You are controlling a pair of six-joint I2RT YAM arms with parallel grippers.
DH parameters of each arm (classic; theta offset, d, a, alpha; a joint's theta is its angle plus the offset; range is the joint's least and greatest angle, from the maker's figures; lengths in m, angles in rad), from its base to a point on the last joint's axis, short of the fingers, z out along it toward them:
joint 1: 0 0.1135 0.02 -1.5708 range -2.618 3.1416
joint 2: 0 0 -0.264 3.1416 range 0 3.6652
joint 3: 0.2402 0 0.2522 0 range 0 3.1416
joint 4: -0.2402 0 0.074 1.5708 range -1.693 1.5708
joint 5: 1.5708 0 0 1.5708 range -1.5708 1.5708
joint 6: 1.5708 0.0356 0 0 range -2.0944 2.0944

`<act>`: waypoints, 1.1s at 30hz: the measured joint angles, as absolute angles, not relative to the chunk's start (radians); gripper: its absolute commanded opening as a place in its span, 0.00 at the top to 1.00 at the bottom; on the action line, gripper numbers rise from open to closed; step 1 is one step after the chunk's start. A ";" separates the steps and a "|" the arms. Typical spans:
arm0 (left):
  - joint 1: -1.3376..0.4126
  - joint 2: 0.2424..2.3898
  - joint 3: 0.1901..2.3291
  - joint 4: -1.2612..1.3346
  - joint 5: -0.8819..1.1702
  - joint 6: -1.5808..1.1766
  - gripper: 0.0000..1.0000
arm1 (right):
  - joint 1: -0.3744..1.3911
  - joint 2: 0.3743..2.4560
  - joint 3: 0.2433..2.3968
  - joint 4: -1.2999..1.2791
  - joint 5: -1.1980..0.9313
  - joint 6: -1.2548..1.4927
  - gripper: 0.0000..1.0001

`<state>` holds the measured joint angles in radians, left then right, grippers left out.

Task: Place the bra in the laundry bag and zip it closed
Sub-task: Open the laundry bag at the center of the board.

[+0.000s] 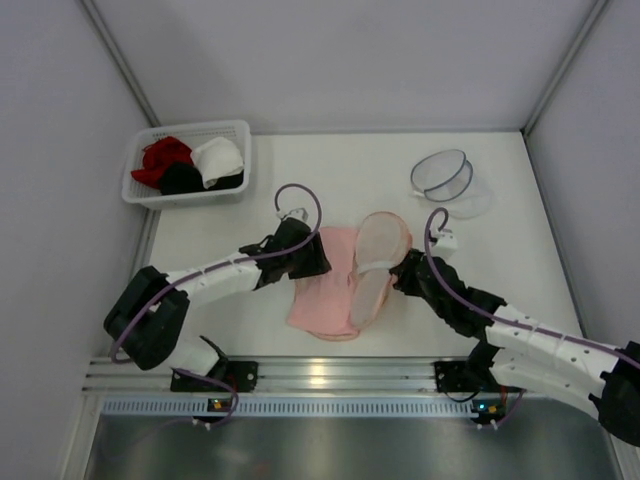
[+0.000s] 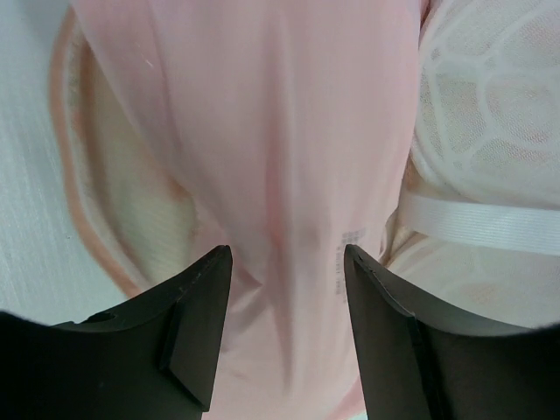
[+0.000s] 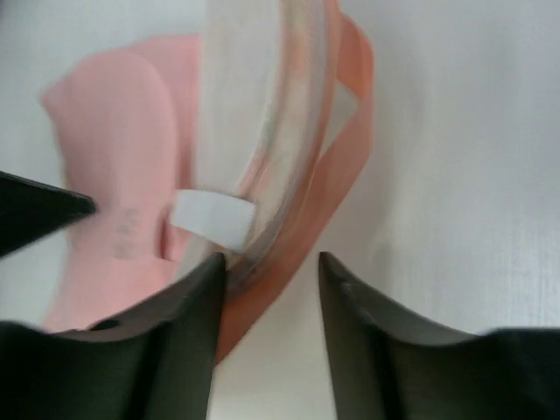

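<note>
The pale pink bra (image 1: 320, 285) lies at the table's middle, spread over one open half of the peach laundry bag, whose orange rim (image 2: 77, 219) shows at its left edge. The bag's other half (image 1: 380, 245), a patterned dome with a white strap (image 2: 477, 223), stands tilted on the bra's right. My left gripper (image 1: 316, 256) hangs open just above the bra (image 2: 280, 157), holding nothing. My right gripper (image 1: 402, 272) is open too, with the bag's orange zip rim (image 3: 302, 236) running between its fingers beside the left one. The strap loop (image 3: 210, 219) lies just ahead.
A white basket (image 1: 137, 185) with red, black and white garments stands at the back left. A clear round mesh bag (image 1: 443, 175) sits at the back right. Grey walls close the table on three sides.
</note>
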<state>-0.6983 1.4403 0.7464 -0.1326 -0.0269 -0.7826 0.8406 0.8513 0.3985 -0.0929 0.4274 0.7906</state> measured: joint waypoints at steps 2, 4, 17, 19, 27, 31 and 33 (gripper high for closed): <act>-0.699 1.464 0.751 -0.125 -0.016 -0.782 0.41 | 0.835 0.840 0.400 -0.175 0.453 0.788 0.27; -0.701 1.489 0.754 -0.122 -0.010 -0.783 0.41 | 0.828 0.838 0.403 -0.265 0.479 0.783 0.16; -0.697 1.514 0.850 -0.200 -0.077 -0.709 0.41 | 0.781 0.846 0.642 -0.530 0.470 0.588 0.01; -0.688 1.480 0.867 -0.220 -0.094 -0.687 0.41 | 0.752 0.842 0.668 -0.542 0.450 0.564 0.01; -0.587 1.362 0.879 -0.255 -0.138 -0.630 0.43 | 0.690 0.863 0.595 -0.426 0.336 0.569 0.02; -0.522 1.376 0.852 -0.255 -0.078 -0.607 0.43 | 0.684 0.957 0.539 -0.340 0.271 0.583 0.01; -0.504 1.397 0.838 -0.245 0.001 -0.583 0.41 | 0.684 1.002 0.537 -0.314 0.252 0.587 0.02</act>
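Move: The laundry bag's half-folded right flap stands just off the right fingers, its middle about 5 cm to that hand's left, 3 cm ahead and 5 cm lower. Its white band lies some 6 cm left, 3 cm ahead and 6 cm below; the pink left half is about 17 cm left, level fore and aft, 9 cm down. The left hand hovers over that pink half, whose middle is about 3 cm back, straight below by 4 cm. The flap's raised edge is let go as the right fingers finish opening wide; that hand sweeps about 5 cm right and 3 cm down, rolling its left side down, rises some 7 cm, then sinks again over the flap, drifting left. The left hand, its opening unchanged, dips slightly towards the pink cloth, then lifts forward and left across it and starts down again. ##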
